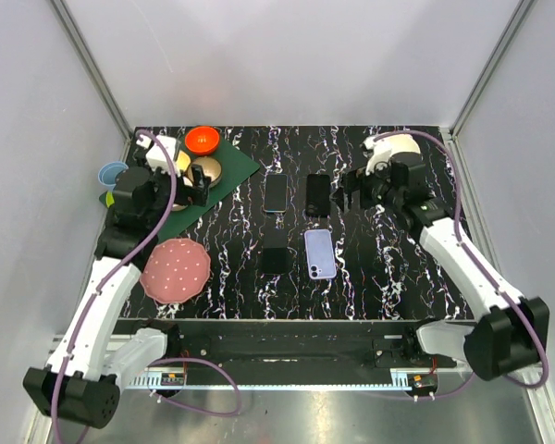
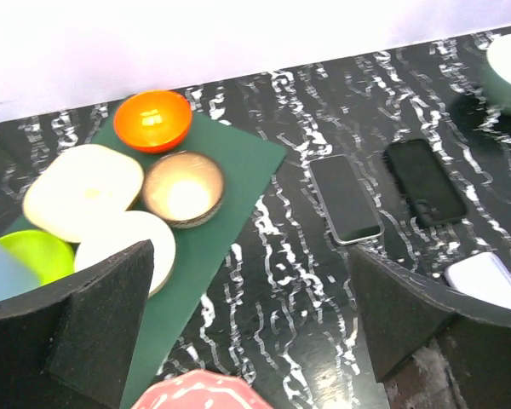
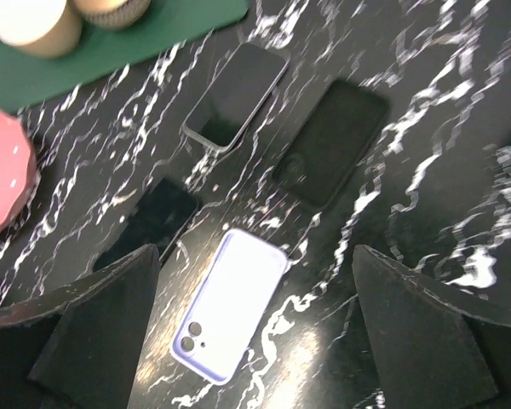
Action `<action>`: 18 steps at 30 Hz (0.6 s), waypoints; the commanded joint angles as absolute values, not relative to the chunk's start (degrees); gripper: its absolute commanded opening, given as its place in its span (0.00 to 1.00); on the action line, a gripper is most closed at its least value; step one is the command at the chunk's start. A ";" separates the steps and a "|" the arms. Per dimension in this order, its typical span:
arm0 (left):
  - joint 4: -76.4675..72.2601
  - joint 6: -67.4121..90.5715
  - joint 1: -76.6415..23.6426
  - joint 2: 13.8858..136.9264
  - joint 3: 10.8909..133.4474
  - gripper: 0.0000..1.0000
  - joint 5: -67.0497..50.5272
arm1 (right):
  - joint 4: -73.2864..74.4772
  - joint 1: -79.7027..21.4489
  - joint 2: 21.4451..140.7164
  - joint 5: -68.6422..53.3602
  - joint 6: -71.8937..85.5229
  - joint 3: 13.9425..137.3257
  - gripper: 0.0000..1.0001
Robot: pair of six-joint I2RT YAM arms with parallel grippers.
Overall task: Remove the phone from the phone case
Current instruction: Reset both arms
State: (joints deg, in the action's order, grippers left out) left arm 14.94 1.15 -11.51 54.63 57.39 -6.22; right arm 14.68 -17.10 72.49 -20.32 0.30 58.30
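A lavender phone case (image 1: 319, 252) lies back up mid-table, its camera holes toward the near edge; whether a phone sits inside it cannot be told. In the right wrist view the lavender case (image 3: 230, 304) lies flat below and between my open fingers. Behind it rest a silver-edged phone (image 1: 276, 192), screen up, and a black phone (image 1: 318, 194); a flat black slab (image 1: 276, 252) lies to the case's left. My right gripper (image 1: 349, 197) hovers open just right of the black phone, holding nothing. My left gripper (image 1: 199, 185) hangs open over the green mat (image 1: 231, 171), empty.
On the mat stand an orange bowl (image 2: 152, 119), a wooden bowl (image 2: 182, 188), white plates (image 2: 83, 189) and a lime bowl (image 2: 30, 256). A pink studded lid (image 1: 175, 269) lies near left, a blue cup (image 1: 112, 172) far left, a white cup (image 1: 402, 145) back right.
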 commanded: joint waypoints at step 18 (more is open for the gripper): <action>18.72 -6.68 6.06 38.77 55.90 0.99 -20.13 | 6.42 -17.05 34.03 18.19 -13.18 54.32 1.00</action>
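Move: The lavender phone case lies about 7 cm back and 5 cm left of the open right gripper, 18 cm below it; the phone some 13 cm farther left, level with the case, the black case 13 cm ahead and 5 cm left of the gripper. From the left gripper the lavender case is about 6 cm back, 29 cm right, 28 cm down; the pink plate is 11 cm back, 11 cm left. Lift the empty right gripper about 18 cm up and away from the lavender case, sweeping it 13 cm right and then also back, while its fingers tip up and swing clockwise, each by some 30 to 40 degrees. Meanwhile carry the left gripper left and somewhat back, high over the table, barely turning. Keep both wide open, touching nothing. ##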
